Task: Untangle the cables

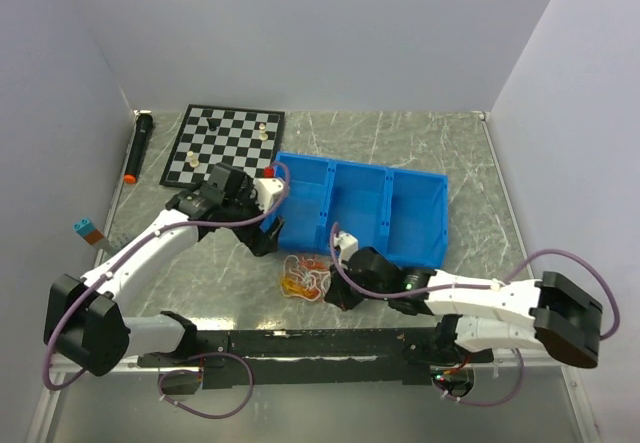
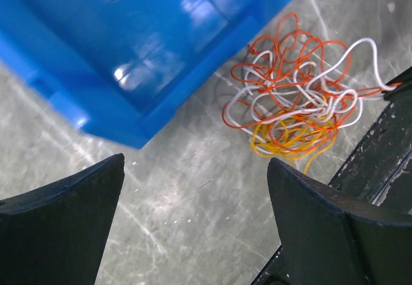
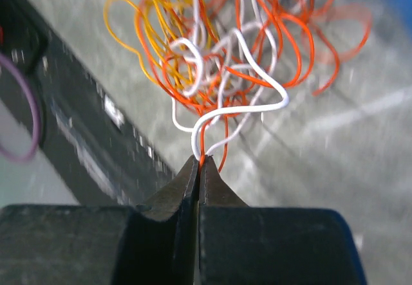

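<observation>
The cables point(image 1: 305, 279) lie as one tangled bunch of red-orange, white and yellow cords on the table, just in front of the blue bin. My right gripper point(image 1: 338, 285) is at the bunch's right edge. In the right wrist view its jaws point(image 3: 201, 163) are shut on a white and a red-orange strand of the cables point(image 3: 219, 60), pinched at the very tips. My left gripper point(image 1: 262, 235) hovers to the left of the bunch, by the bin's corner. Its fingers point(image 2: 195, 163) stand wide open over bare table, with the cables point(image 2: 290, 105) ahead and to the right.
A blue three-compartment bin point(image 1: 340, 166) stands behind the bunch, its corner point(image 2: 129, 53) close to my left gripper. A chessboard point(image 1: 225, 143) with a few pieces lies at the back left, next to a black marker point(image 1: 138, 148). The black base rail point(image 1: 320, 343) runs just in front of the cables.
</observation>
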`<state>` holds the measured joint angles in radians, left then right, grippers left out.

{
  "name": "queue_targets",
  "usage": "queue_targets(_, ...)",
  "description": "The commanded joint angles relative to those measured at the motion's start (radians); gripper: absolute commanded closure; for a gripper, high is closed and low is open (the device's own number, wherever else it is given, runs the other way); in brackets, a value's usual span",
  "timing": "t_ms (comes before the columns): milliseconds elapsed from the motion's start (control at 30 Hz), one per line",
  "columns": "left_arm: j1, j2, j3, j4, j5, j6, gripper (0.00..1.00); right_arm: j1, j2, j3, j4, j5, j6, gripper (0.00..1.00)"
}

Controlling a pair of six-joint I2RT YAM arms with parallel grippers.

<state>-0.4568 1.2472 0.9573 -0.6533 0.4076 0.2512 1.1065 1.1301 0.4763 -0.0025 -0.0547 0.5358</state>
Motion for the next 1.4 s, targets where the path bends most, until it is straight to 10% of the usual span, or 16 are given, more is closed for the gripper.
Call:
queue_targets(0,-0.078,0.018,-0.006,0.043,-0.038,0.022,0.03,0.018,-0.110,-0.059,-0.137,-0.053,0.055,1.00)
queue_targets(533,-0.278,0.236,0.054,0.089,-0.007,0.036,0.01,0.027,-0.138,0.016,-0.475,0.136,0.158,0.98)
queue_targets(1367,-0.295,0.362,0.014,0.093,0.270,0.102,0.46,0.027,-0.214,-0.047,-0.402,0.180,0.188,0.97)
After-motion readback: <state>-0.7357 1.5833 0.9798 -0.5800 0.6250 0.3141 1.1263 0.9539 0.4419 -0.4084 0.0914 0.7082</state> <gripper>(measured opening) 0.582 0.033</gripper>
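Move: The cable heap's middle lies about 11 cm to the right of the open left hand, 8 cm back and some 10 cm below it. From the right hand, which already pinches a white and an orange strand at the heap's right side, that middle is roughly 8 cm left, 4 cm ahead and 4 cm lower. The blue tray's middle sits about 25 cm right of the left hand, 10 cm ahead and 10 cm below. Keeping its pinch on the white and orange strands, the right hand drags them about 8 cm right, down and slightly back, fingers tipping steeper, then nearly stands still. The left hand follows the heap right, back and down, some 9 cm sideways, turning about 25 degrees clockwise and narrowing its wide-open fingers to roughly two-thirds over the heap's left edge; whether they touch can't be seen. ##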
